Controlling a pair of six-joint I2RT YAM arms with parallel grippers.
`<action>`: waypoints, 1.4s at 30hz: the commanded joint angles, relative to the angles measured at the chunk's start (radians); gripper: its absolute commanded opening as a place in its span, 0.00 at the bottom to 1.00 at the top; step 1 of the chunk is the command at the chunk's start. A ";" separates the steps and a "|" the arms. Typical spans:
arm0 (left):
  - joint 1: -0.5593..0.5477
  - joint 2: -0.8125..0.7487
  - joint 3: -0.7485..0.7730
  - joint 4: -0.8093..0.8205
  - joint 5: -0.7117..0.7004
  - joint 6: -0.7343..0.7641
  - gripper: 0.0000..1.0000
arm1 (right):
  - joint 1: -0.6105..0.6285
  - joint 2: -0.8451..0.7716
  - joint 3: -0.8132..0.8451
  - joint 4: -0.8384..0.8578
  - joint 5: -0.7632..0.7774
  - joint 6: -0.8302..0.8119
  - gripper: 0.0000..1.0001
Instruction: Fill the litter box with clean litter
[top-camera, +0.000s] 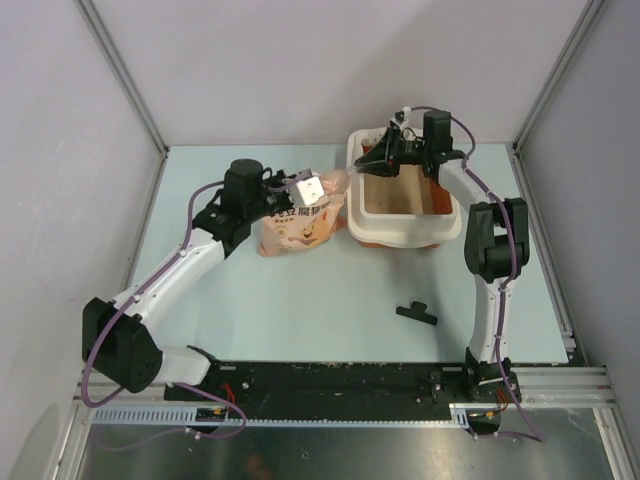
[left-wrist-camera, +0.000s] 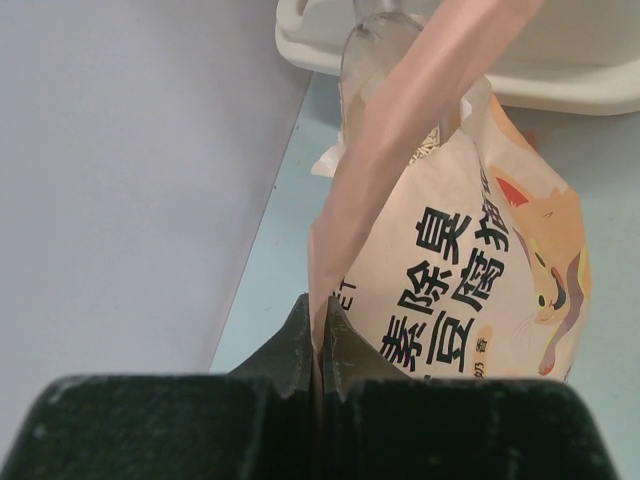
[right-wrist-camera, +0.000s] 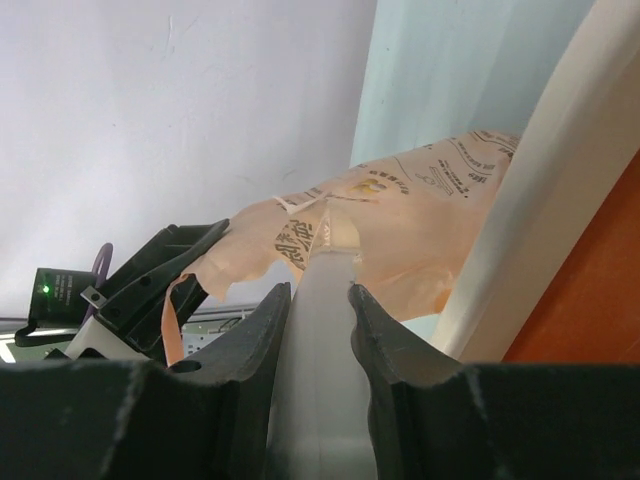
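Note:
The litter box, cream rim and orange inner walls, stands at the back right with tan clean litter lying in it. Left of it the pink-peach bag stands upright. My left gripper is shut on the bag's upper edge, holding it up. Over the box's far left corner, my right gripper is shut on the handle of a clear scoop. The scoop's bowl reaches into the bag's open mouth. Pale granules show just inside.
A small black clip lies on the table in front of the box, near the right arm's base. The box's cream rim runs close beside the right fingers. Walls stand close at the left, back and right.

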 joint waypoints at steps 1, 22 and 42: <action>-0.020 -0.027 0.091 0.173 0.015 0.045 0.00 | -0.019 -0.092 0.032 -0.007 0.009 -0.016 0.00; -0.030 -0.020 0.096 0.173 -0.015 0.039 0.00 | -0.094 -0.109 -0.004 0.102 -0.060 0.036 0.00; -0.032 0.010 0.110 0.173 -0.038 0.042 0.00 | -0.157 -0.158 -0.063 0.192 -0.112 0.112 0.00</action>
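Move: The loaded scoop's bowl is at the litter bag's mouth, about 8 cm left of the right hand, 1 cm back and 3 cm below it. The litter box's middle is about 11 cm to that hand's right, 2 cm ahead and 15 cm below. The bag's body lies some 14 cm left and 6 cm back, 13 cm down. From the left hand, the box's middle is about 25 cm right, 12 cm ahead and 18 cm lower. The clear scoop with its load of litter is drawn away from the bag's mouth towards the litter box: the right hand, still gripping the handle, travels about 7 cm to its right while rising some 3 cm, with hardly any turn. The left hand stays put, keeping its pinch on the bag's upper edge to hold the bag up. ##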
